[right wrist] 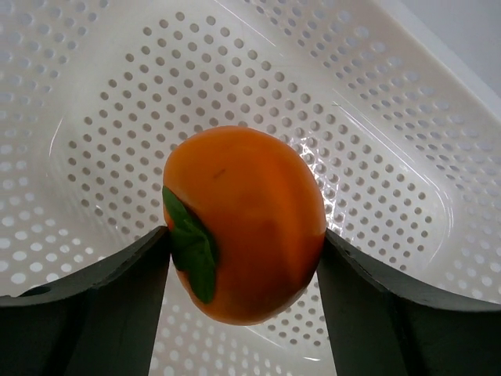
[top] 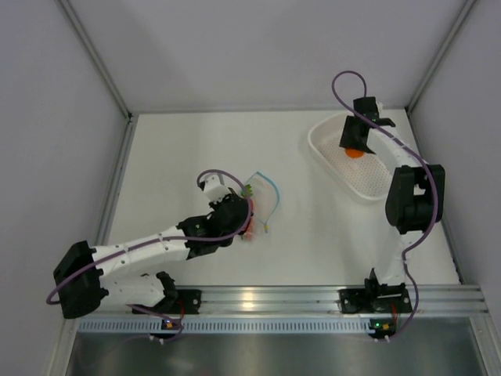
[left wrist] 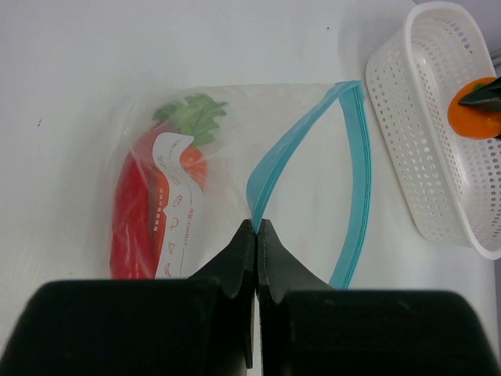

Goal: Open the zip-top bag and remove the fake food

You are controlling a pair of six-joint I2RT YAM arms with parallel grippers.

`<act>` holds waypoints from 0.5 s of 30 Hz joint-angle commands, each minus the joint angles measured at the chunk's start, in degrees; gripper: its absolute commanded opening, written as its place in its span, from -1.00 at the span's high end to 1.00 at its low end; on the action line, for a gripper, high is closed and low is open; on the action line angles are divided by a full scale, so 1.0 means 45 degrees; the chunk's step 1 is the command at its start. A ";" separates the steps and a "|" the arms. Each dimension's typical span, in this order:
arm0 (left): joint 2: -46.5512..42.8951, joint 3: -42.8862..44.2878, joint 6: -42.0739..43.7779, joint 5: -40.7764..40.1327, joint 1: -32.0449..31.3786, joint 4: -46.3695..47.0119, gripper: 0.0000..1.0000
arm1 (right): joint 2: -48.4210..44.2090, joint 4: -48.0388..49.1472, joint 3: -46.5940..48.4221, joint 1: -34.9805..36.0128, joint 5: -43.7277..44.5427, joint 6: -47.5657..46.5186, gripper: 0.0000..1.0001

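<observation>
The zip-top bag (top: 264,197) (left wrist: 227,149) is held up by its rim with its mouth spread wide. My left gripper (left wrist: 257,228) (top: 247,208) is shut on the near side of its light blue zip strip (left wrist: 356,184). Inside the bag sit a red chili pepper (left wrist: 131,215) and an orange carrot (left wrist: 194,163) with green leaves, partly behind a white label. My right gripper (right wrist: 244,244) (top: 356,143) is opening around the round orange (right wrist: 250,211) (top: 356,153) (left wrist: 468,116). It is letting go of the orange just above the floor of the white perforated basket (right wrist: 376,149).
The white basket (top: 322,147) (left wrist: 415,133) stands at the back right, near the right wall. Grey walls enclose the table on the left, back and right. An aluminium rail with both arm bases runs along the near edge.
</observation>
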 commanded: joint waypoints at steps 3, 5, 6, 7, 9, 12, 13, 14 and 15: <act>-0.0480 -0.0177 -0.0024 -0.0275 0.0010 0.0611 1.00 | -0.0619 -0.0480 0.0787 -0.0134 -0.0281 -0.0309 -0.52; -0.0499 -0.0138 -0.0024 -0.0216 0.0010 0.0630 1.00 | -0.0990 -0.0616 0.0826 -0.0153 -0.0339 -0.0466 -0.78; -0.0480 -0.0099 -0.0063 -0.0158 0.0010 0.0611 1.00 | -0.1127 -0.0714 0.0884 -0.0153 -0.0378 -0.0486 -0.88; -0.0499 -0.0099 -0.0063 -0.0138 0.0030 0.0611 1.00 | -0.1418 -0.0792 0.0866 -0.0153 -0.0417 -0.0524 -0.99; -0.0480 -0.0079 -0.0102 -0.0099 0.0010 0.0611 1.00 | -0.1771 -0.0755 0.0730 -0.0134 -0.0515 -0.0564 -0.99; -0.0480 0.0018 -0.0160 -0.0001 0.0010 0.0611 1.00 | -0.2454 -0.0851 0.0593 -0.0134 -0.0826 -0.0506 -0.99; -0.0461 0.0038 -0.0180 -0.0001 0.0010 0.0611 1.00 | -0.3055 -0.0504 0.0399 -0.0114 -0.1485 -0.0273 -0.99; -0.0441 0.0057 -0.0180 0.0018 0.0030 0.0611 1.00 | -0.3371 -0.0133 -0.0222 -0.0114 -0.2033 0.0135 -0.99; -0.0441 0.0077 -0.0219 0.0018 0.0030 0.0611 1.00 | -0.3722 0.0799 -0.0654 -0.0133 -0.2928 0.0487 -0.99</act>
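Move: The right hand still holds the orange fake fruit between its pads, inside the white basket, whose middle is roughly 2 cm to the hand's right, 1 cm back and 3 cm lower. The zip-top bag, with the remaining fake food in it, stands some 28 cm to the right hand's left, about 20 cm back and at much its height. From the left hand the orange fruit is roughly 19 cm ahead, 32 cm to the right and 6 cm lower. The right hand hardly travels while its fingers spread from around the orange fruit to fully open and let go of it over the basket floor; then it rises faster and faster, about 6 cm in all, easing back 1 to 2 cm towards its base and tipping up slightly, away from the fruit. The left hand stays where it is with shut fingers, keeping its pinch on the blue zip edge so the bag's mouth stays open. ##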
